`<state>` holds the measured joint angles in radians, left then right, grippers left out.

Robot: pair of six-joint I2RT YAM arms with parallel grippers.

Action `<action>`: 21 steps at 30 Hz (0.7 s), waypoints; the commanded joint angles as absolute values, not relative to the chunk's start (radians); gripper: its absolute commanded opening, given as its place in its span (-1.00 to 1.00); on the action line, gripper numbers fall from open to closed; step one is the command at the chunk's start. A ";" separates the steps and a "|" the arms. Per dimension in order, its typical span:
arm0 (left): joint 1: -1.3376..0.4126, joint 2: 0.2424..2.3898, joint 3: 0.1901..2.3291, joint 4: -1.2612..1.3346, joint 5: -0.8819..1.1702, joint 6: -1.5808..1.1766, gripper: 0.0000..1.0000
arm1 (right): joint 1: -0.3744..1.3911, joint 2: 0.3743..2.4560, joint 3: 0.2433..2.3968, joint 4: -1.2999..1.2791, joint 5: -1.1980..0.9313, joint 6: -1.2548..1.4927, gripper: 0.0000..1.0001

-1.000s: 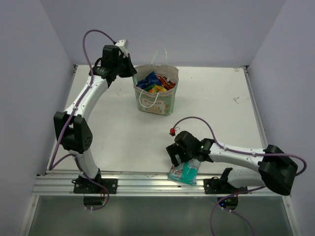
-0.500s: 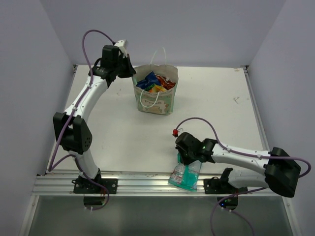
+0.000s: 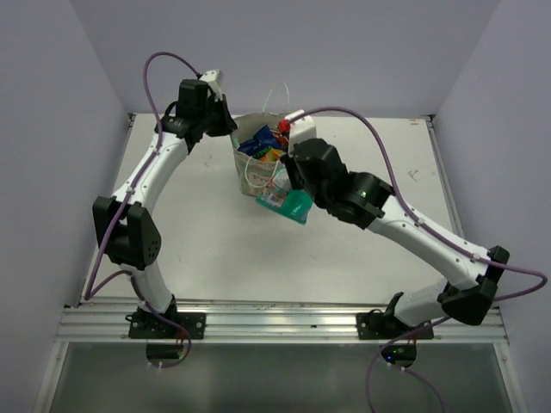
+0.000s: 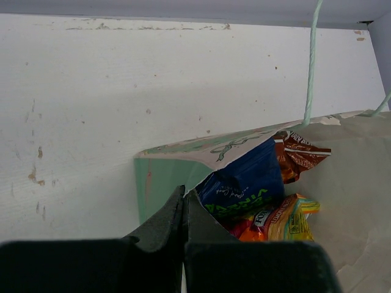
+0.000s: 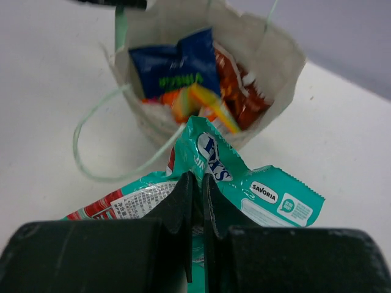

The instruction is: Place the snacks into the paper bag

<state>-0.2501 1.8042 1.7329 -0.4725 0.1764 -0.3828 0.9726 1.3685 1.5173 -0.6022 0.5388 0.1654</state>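
Note:
The beige paper bag [image 3: 250, 170] stands open at the back of the table. Inside it lie a dark blue packet [image 5: 171, 64], a red packet [image 5: 235, 79] and an orange-yellow packet [image 4: 281, 223]. My left gripper [image 4: 183, 194] is shut on the paper bag's back-left rim [image 4: 183, 155]. My right gripper [image 5: 197, 180] is shut on a teal-white packet [image 3: 291, 202], which hangs in the air just in front of the bag's mouth and covers part of its front. The bag's string handle [image 5: 91, 152] droops forward over the table.
The white table [image 3: 387, 172] is enclosed by pale walls on three sides. A metal rail [image 3: 258, 323] runs along the near edge by the arm bases. Purple cables loop over both arms.
My right gripper shut on the teal-white packet at the near table edge, lifted it and carried it far up to the front of the bag. The left arm has not moved.

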 commanded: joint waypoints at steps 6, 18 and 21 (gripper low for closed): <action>-0.250 1.766 1.772 -0.474 0.189 -0.388 -1.00 | 0.844 1.690 1.975 -0.157 0.643 -0.214 -1.00; -0.250 1.795 1.798 -0.457 0.224 -0.383 -1.00 | 0.815 1.888 2.085 -0.063 0.584 -0.213 -1.00; -0.250 1.802 1.798 -0.453 0.238 -0.383 -1.00 | 0.813 1.867 1.922 -0.054 0.578 -0.178 -1.00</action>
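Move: The bag's mouth, where the teal snack in the right hand is going, lies about 12 cm ahead of that hand, 4 cm to its left and some 8 cm below. The left gripper on the left rim is some 14 cm ahead and 13 cm left of the right hand. Inside, the blue snack is about 12 cm ahead, 6 cm left and 12 cm down. From the left hand the mouth's middle is 9 cm right and 2 cm back, about level. Forward and up in one quick swing, drifting some 5 cm left, the right hand carries the teal snack about 17 cm out over the bag's mouth, its fingers tipping up some 25 degrees to nearly level. It rises about 14 cm, then sinks back 4 or 5 cm, keeping its pinch, while the left hand still holds the left rim. ##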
